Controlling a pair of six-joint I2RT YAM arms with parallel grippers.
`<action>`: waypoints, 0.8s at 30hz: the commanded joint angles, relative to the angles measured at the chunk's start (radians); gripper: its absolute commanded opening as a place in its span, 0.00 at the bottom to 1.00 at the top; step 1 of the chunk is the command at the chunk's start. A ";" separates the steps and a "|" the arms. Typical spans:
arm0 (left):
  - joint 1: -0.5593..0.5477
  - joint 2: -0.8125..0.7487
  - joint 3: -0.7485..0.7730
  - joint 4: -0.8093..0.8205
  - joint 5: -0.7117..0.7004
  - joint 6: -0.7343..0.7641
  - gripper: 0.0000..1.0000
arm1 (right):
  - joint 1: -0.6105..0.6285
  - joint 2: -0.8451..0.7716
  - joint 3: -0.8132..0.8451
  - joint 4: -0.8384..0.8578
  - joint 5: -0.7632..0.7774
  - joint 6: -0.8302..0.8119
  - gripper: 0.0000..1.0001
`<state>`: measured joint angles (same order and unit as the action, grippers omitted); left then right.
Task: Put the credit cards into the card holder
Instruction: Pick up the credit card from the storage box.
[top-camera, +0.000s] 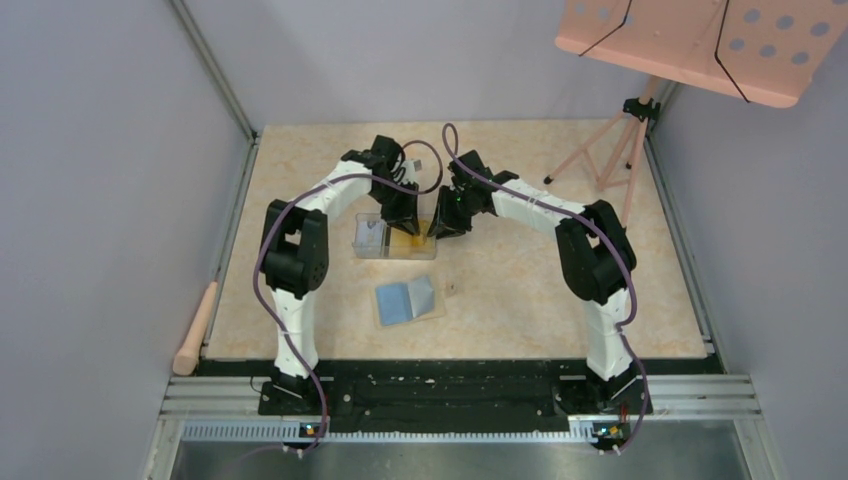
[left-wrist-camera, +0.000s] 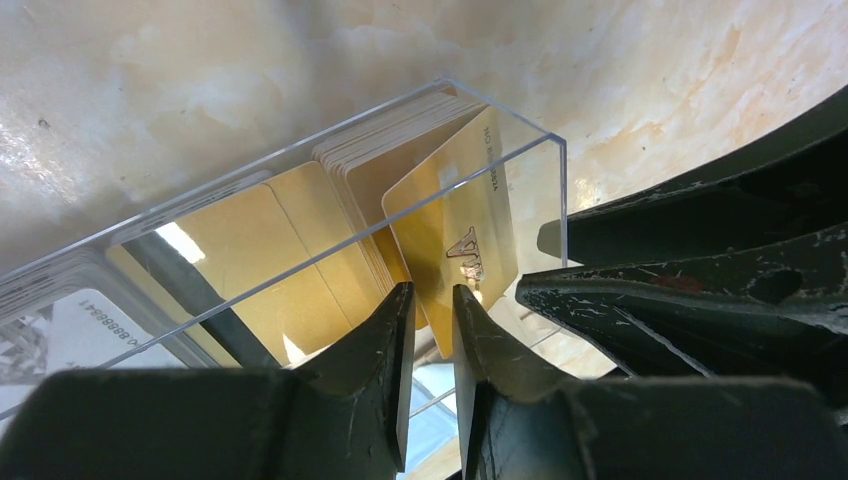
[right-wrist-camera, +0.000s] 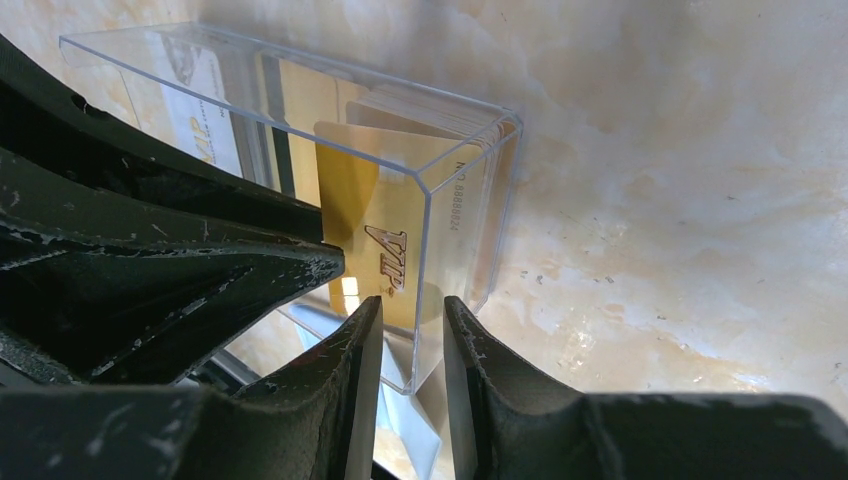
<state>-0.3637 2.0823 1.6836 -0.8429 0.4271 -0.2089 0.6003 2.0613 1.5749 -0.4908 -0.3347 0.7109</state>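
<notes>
The credit cards stand in a clear plastic box (top-camera: 385, 243) at mid-table. A stack of gold ones (left-wrist-camera: 385, 150) fills its right end. One gold card (left-wrist-camera: 460, 215) leans out of the stack, its lower corner in the gap between my left gripper's (left-wrist-camera: 432, 290) fingers, which stand slightly apart, open. The same card (right-wrist-camera: 365, 205) shows through the box wall in the right wrist view. My right gripper (right-wrist-camera: 412, 302) is open astride the box's near right corner, both fingers outside. The card holder (top-camera: 408, 299) lies open, blue pockets up, nearer the bases.
White printed cards (top-camera: 370, 235) sit at the box's left end. A pink perforated stand (top-camera: 700, 40) on a tripod is at the back right. A wooden handle (top-camera: 195, 328) lies off the table's left edge. Both arms (top-camera: 330, 190) meet over the box.
</notes>
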 joint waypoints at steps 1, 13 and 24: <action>-0.009 -0.026 0.037 0.013 0.105 -0.017 0.25 | 0.007 -0.034 0.005 0.047 -0.041 0.013 0.28; 0.004 -0.027 0.015 0.042 0.239 -0.051 0.26 | 0.006 -0.037 0.004 0.047 -0.037 0.011 0.28; 0.020 -0.018 -0.009 0.045 0.208 -0.055 0.00 | 0.005 -0.047 0.000 0.048 -0.031 0.009 0.28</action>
<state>-0.3500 2.0823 1.6844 -0.8314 0.6064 -0.2588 0.5995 2.0613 1.5707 -0.4889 -0.3462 0.7109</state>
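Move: The gold card leaning loose at the box's right end is close to my left fingertips: about 2 cm to their right, 1 cm ahead and 2 cm lower. The gold stack is some 2 cm to their left, the box's right wall about 4 cm to their right, both roughly level, and the open card holder is some 13 cm back. From my right hand the loose card is about 2 cm left, 1 cm ahead and 2 cm lower. I lift my left fingertips and carry them right, about 2 cm each way with a slight draw back, swinging them some 10 degrees further towards the right so they come to the loose gold card. Then I shut them from a quarter open to nearly closed, pinching the card face to face. My right hand stays put, its partly open fingers still straddling the box's right wall. ##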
